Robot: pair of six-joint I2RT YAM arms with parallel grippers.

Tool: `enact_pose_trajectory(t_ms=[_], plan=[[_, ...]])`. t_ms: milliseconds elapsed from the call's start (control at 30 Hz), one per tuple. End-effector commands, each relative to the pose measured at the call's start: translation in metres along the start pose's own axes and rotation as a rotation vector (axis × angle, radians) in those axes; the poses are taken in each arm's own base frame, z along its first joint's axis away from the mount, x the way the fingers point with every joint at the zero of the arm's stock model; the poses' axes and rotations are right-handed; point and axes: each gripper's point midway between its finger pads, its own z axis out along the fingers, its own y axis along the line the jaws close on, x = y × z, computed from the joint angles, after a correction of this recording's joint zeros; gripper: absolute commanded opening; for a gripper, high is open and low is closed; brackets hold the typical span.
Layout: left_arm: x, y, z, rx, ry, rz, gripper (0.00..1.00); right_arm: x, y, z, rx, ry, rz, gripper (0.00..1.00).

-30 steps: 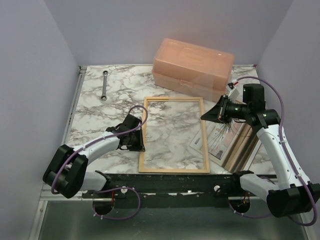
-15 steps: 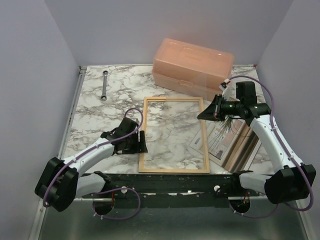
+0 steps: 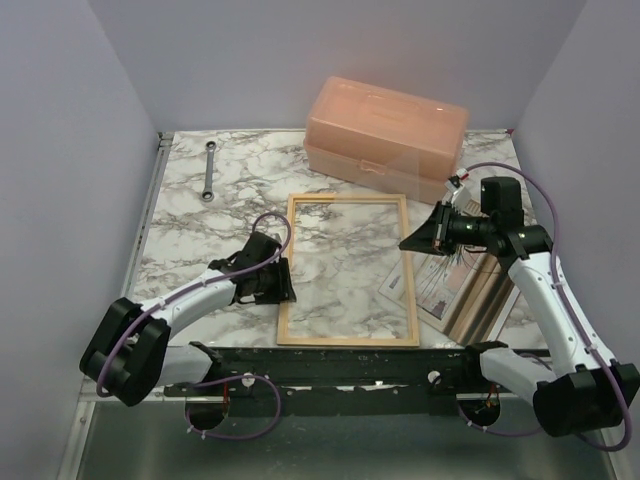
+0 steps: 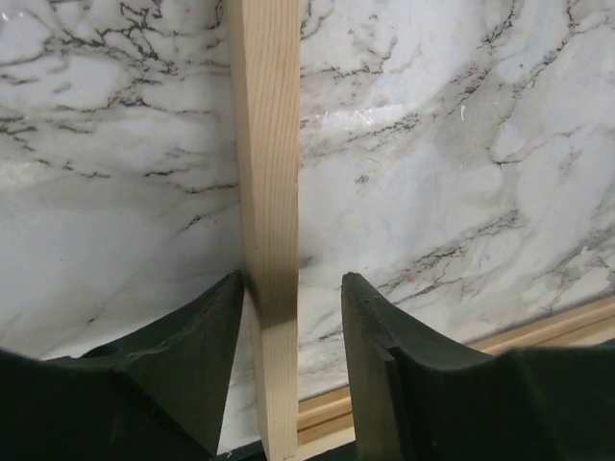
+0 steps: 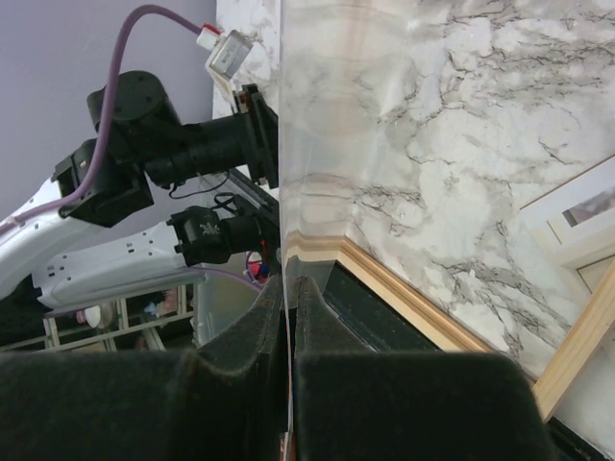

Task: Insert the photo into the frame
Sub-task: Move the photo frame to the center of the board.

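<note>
The frame (image 3: 347, 340) lies flat mid-table, thin pine moulding around bare marble. My left gripper (image 3: 283, 283) is open and straddles the frame's left rail (image 4: 269, 192); the left finger (image 4: 207, 336) touches the wood and the right finger (image 4: 370, 336) stands apart from it. My right gripper (image 3: 408, 241) hovers at the frame's right rail, shut on a thin clear sheet (image 5: 317, 144) that runs edge-on between its fingers (image 5: 259, 327). The photo (image 3: 435, 285), a pale print of a spindly plant, lies face up right of the frame.
A brown backing panel (image 3: 488, 290) lies under the photo at the right. A peach plastic box (image 3: 385, 135) stands at the back. A wrench (image 3: 209, 170) rests at the back left. Purple walls close in both sides.
My left gripper has opened around the frame's left rail. The right gripper barely moved, still holding the clear sheet. The frame has not moved.
</note>
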Motion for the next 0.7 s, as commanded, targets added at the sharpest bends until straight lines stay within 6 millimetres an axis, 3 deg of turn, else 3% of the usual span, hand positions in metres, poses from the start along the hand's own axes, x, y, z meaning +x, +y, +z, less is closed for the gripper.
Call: enact_pose_trajectory(t_ms=[0, 133, 267, 500, 667], plan=[[0.015, 0.015, 0.013, -0.065, 0.08, 0.026, 0.39, 0.011, 0.007, -0.013, 0.007, -0.023, 0.001, 0.0], [0.012, 0.011, 0.012, -0.064, 0.091, 0.078, 0.15, 0.015, 0.006, -0.018, 0.028, -0.037, 0.004, 0.0], [0.011, 0.016, 0.007, -0.107, 0.088, 0.119, 0.04, 0.017, 0.008, -0.019, 0.02, -0.035, 0.014, 0.0], [0.018, 0.017, 0.004, -0.092, 0.085, 0.119, 0.01, 0.008, 0.011, -0.013, -0.001, -0.029, 0.013, 0.0], [0.02, 0.018, 0.003, -0.102, 0.087, 0.077, 0.15, 0.003, 0.009, -0.007, -0.011, -0.011, 0.008, 0.0]])
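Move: The left fingers already straddle the photo frame's left rail, whose middle is about 6 cm ahead and 1 cm below; the whole frame's middle lies roughly 6 cm ahead and 12 cm right. The printed panel is some 34 cm to this hand's right and 4 cm ahead. From the right hand, still pinching the clear sheet, the frame's middle lies about 2 cm ahead, 9 cm left and 21 cm below. Close the half-open left gripper onto the photo frame's left rail, pinching it between both pads while easing barely half a centimetre forward, right and down. Then hold nearly in place and twist the wrist clockwise some 5 degrees. Keep the right grip on the clear sheet, drawing it back about 2 cm and up 1.5 cm, then lowering and easing slightly forward. ##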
